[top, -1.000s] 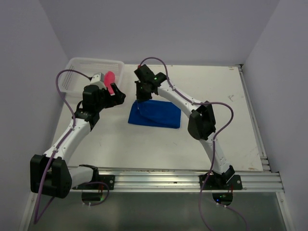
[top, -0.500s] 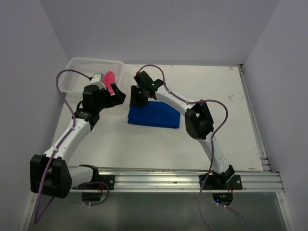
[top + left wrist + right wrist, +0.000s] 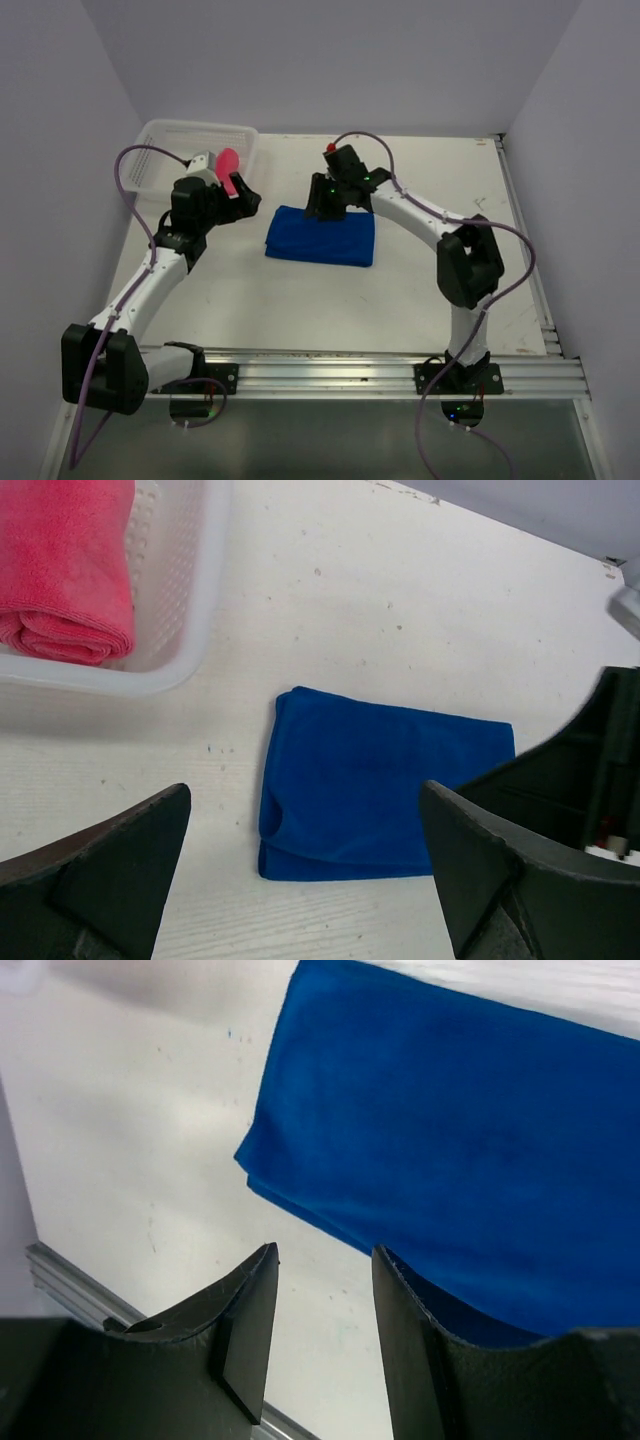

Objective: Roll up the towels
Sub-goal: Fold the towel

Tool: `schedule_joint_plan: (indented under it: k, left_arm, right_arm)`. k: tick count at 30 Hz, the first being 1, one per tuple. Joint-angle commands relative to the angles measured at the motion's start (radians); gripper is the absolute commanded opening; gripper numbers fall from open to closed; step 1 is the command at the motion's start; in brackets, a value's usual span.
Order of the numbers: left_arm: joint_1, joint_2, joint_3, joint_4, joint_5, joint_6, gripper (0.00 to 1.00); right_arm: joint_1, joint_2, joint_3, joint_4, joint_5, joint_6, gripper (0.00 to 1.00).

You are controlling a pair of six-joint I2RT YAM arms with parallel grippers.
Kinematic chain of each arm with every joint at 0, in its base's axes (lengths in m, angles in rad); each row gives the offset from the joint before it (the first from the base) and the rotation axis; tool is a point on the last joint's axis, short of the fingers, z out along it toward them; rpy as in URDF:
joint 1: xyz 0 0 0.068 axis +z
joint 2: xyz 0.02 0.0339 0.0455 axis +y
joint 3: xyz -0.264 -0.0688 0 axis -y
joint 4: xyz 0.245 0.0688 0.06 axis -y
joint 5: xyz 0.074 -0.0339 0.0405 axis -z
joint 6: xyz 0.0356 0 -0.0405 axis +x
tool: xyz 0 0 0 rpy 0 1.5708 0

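The blue towel [image 3: 320,237] lies folded flat on the table and shows in the left wrist view [image 3: 380,780] and the right wrist view [image 3: 460,1150]. The pink towel [image 3: 65,570] rests rolled inside the white basket [image 3: 190,630]; from above, only a pink bit [image 3: 228,163] shows behind the left arm. My left gripper [image 3: 245,205] hovers wide open between basket and blue towel, holding nothing [image 3: 305,790]. My right gripper [image 3: 322,205] hangs over the blue towel's far edge, open, with only bare table between its fingers [image 3: 325,1252].
The mesh basket [image 3: 165,150] stands at the table's back left corner. A metal rail [image 3: 330,375] runs along the near edge by the arm bases. Walls close in on three sides.
My right gripper has opened, let go of the blue towel's far left corner and swung right along its far edge. The left arm has barely moved.
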Motion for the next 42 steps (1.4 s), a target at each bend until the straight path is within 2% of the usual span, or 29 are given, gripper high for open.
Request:
schedule_joint_plan:
  k: [1, 5, 9, 12, 15, 19, 24, 30, 42]
  left_arm:
    - [-0.005, -0.064, -0.013, 0.037, -0.044, -0.015, 0.99]
    - [-0.008, -0.071, -0.031, 0.078, -0.012, -0.010, 1.00]
    - [-0.015, 0.004, -0.037, 0.100, 0.081, -0.024, 1.00]
    - [-0.026, 0.058, -0.036, 0.111, 0.095, -0.014, 1.00]
    - [-0.079, 0.116, -0.019, 0.108, 0.071, 0.029, 0.93]
    - [-0.139, 0.210, 0.027, 0.021, -0.006, 0.057, 0.84]
    - [-0.152, 0.291, 0.026, -0.035, -0.090, 0.055, 0.73]
    - [-0.152, 0.327, -0.023, -0.037, -0.169, 0.042, 0.70]
    - [-0.153, 0.402, -0.022, 0.009, -0.181, 0.022, 0.66]
  right_arm:
    - [-0.085, -0.227, -0.191, 0.108, -0.031, -0.008, 0.47]
    - [-0.168, -0.398, -0.443, 0.135, -0.009, -0.036, 0.46]
    - [-0.231, -0.502, -0.567, 0.122, 0.016, -0.063, 0.44]
    - [-0.257, -0.547, -0.658, 0.159, 0.018, -0.060, 0.42]
    - [-0.306, -0.553, -0.731, 0.217, -0.016, -0.039, 0.40]
    - [-0.339, -0.532, -0.773, 0.257, -0.042, -0.037, 0.40]
    - [-0.375, -0.504, -0.787, 0.283, -0.071, -0.054, 0.42]
    - [-0.383, -0.434, -0.791, 0.343, -0.120, -0.053, 0.43]
    - [-0.384, -0.329, -0.810, 0.441, -0.183, -0.025, 0.43]
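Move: The blue towel lies folded on the table. Its near left corner is about 5 cm back, 4 cm to the right and 19 cm below the left hand. The pink rolled towel is about 14 cm ahead of that hand and 6 cm left, in the white bin, whose middle lies 17 cm ahead and 15 cm left. From the right hand, the blue towel's near right corner is some 7 cm back, 15 cm right and 12 cm below. No firm contact yet: both hands come down to opposite short edges of the blue towel. The right hand sweeps about 18 cm right over the towel, arcing up before sinking and drawing slightly back, turning clockwise some 15 degrees, its opening kept. The left lifts briefly, then drops about 16 cm to the left edge, swinging right and partway back, tipping down and narrowing its wide-open fingers by a third. ##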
